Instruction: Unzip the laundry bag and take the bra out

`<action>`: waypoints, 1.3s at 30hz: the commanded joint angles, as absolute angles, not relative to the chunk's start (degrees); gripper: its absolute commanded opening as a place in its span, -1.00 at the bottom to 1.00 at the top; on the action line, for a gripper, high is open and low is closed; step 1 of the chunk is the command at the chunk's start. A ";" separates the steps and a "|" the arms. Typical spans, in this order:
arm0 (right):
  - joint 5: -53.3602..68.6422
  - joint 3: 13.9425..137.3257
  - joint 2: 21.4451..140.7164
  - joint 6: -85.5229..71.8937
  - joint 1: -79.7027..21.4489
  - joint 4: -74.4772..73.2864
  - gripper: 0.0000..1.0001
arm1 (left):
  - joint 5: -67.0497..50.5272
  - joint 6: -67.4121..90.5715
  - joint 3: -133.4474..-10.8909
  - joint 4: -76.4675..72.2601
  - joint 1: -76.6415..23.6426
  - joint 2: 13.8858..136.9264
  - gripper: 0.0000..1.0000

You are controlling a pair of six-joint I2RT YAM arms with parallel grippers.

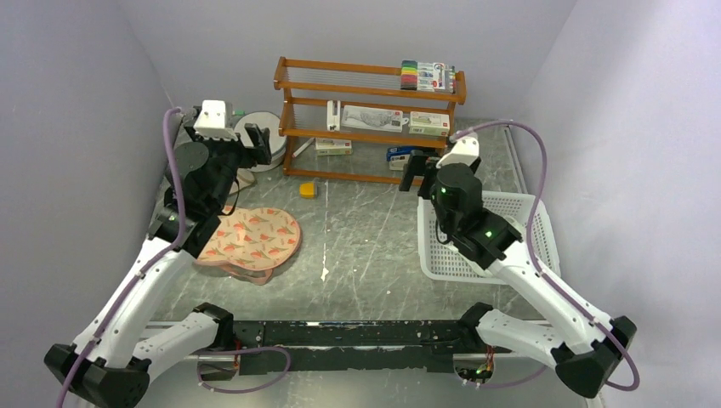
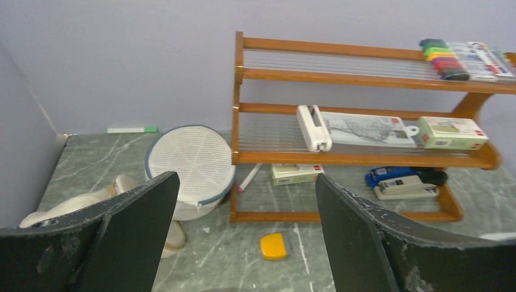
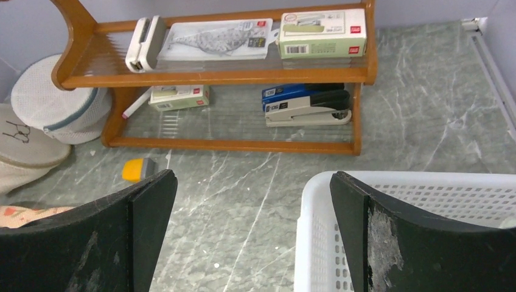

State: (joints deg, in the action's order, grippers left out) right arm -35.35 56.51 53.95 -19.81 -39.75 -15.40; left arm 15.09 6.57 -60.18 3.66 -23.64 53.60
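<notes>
The laundry bag is a round cream-white mesh pouch with a grey-blue zip rim, standing on edge against the wooden shelf's left post at the back left. Its domed half faces the left wrist view. The flat disc with the dark mark shows in the right wrist view beside the dome. My left gripper is open and empty, raised in front of the bag. My right gripper is open and empty above the table, right of its middle. No bra shows on its own; the bag's inside is hidden.
A peach carrot-print two-lobed case lies under the left arm. A wooden shelf with boxes, staplers and markers stands at the back. A small yellow object lies before it. A white basket sits at right.
</notes>
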 commanded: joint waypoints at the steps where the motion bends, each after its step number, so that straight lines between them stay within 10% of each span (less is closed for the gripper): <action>1: -37.17 60.70 57.80 -24.13 -41.11 -19.36 0.99 | 23.00 3.81 -59.67 -1.35 -24.34 56.38 0.88; 34: -41.43 56.36 62.35 -24.28 -42.36 -17.92 1.00 | 24.35 13.67 -69.47 8.81 -1.75 90.72 0.90; 39: -39.58 56.97 63.86 -25.62 -42.38 -18.92 1.00 | 20.12 14.12 -75.61 15.19 -0.48 97.31 0.10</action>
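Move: Ahead and to the left of the left hand, the beige zip-up laundry bag lies about 13 cm forward, 16 cm left and some 31 cm down. The round mesh basket is roughly 10 cm to the bag's right and 8 cm farther out. From the left hand, the orange patterned bag is about 6 cm back and 8 cm left. From the right hand the laundry bag is some 55 cm left, 14 cm ahead and 25 cm down. Dropping some 22 cm while swinging about 15 cm left and 13 cm forward, the left hand comes down onto the zipped seam of the laundry bag, steeper and with little sideways travel near the end. The wrist tips down some 35 degrees and turns counter-clockwise about as much, and the wide-open fingers start to close only at the last; a touch can't be made out. The open right hand sinks about 6 cm beside the white crate's left rim. ##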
